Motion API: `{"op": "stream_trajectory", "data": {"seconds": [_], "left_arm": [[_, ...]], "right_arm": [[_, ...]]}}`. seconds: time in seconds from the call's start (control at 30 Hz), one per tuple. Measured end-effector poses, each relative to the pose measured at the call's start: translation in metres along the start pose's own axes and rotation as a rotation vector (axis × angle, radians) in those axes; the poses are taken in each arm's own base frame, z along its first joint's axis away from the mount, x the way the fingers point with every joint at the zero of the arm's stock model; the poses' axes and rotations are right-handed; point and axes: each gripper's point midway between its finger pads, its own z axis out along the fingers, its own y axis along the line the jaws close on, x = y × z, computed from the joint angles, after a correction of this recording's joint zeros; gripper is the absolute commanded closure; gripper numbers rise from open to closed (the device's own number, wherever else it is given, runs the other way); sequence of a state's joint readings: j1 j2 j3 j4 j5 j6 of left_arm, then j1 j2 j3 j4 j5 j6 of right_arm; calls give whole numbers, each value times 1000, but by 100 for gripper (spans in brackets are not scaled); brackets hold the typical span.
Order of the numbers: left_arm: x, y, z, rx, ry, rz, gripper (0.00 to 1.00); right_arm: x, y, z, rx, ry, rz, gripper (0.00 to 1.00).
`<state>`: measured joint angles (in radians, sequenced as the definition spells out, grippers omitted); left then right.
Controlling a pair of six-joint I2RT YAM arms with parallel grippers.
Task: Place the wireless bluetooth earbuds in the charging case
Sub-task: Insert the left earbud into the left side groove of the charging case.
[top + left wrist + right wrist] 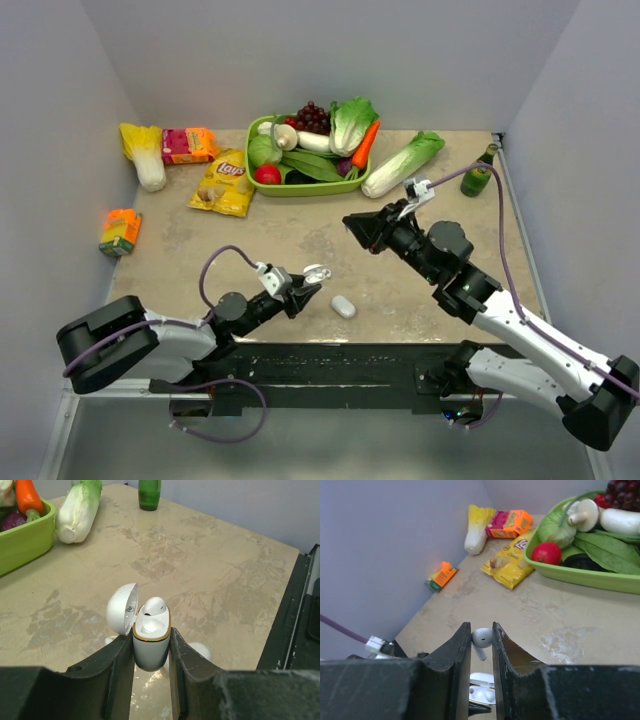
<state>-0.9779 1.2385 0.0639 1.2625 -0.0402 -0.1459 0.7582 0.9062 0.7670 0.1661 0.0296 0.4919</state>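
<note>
My left gripper (303,290) is shut on the white charging case (150,647) and holds it upright well above the table, lid (122,611) swung open to the left. One white earbud (154,606) sits in the case's far slot; the near slot looks empty. My right gripper (352,224) hangs in the air behind and to the right of the case. It is shut on a second white earbud (482,637), stem pointing down. The open case also shows far below it in the right wrist view (482,695).
A white oval object (343,306) lies on the table right of the left gripper. At the back stand a green tray (300,189) of vegetables, a Lay's bag (222,183), a napa cabbage (403,163) and a green bottle (477,180). An orange box (120,231) is at the left.
</note>
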Motion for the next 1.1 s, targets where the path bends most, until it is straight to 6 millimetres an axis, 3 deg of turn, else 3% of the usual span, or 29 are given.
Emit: {"op": "stream_trajectory", "data": {"seconds": [0.1,0.27,0.73,1.1], "left_arm": [[-3,0,13,0,2,28,100],[-40,-4,37,15,-94,66,100],[-125,-19,75,90,-297,99,100],[-161,-26,95,114,-374,89,100]], "right_arm": [[-14,13,-5,-55,-47,8,100],[-23,22,-14,-102,-90,23,100],[-42,45,-22,-204,-148,53,100],[-58,54,-25,-243,-209,47,100]]}}
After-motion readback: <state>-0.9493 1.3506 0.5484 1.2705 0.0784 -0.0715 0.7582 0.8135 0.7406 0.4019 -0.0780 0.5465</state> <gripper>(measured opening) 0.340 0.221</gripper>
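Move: Some 5 cm back, 8 cm to the left and 15 cm below the right hand, which already pinches the left earbud, the left hand holds the open charging case. From the left hand that earbud is about 6 cm ahead, 8 cm right and 16 cm up. On the table, roughly 13 cm below the left hand, a white oval box lies 1 cm ahead and 8 cm right, and a loose earbud 11 cm ahead and 4 cm right. Rising about 17 cm and swinging some 7 cm right and 4 cm forward, the left hand carries the open case up under the pinched earbud, its fingers tipping up some 20 degrees. The right hand keeps its pinch on the earbud as it climbs about 8 cm and draws 3 cm back, its fingers also tilting upward. ##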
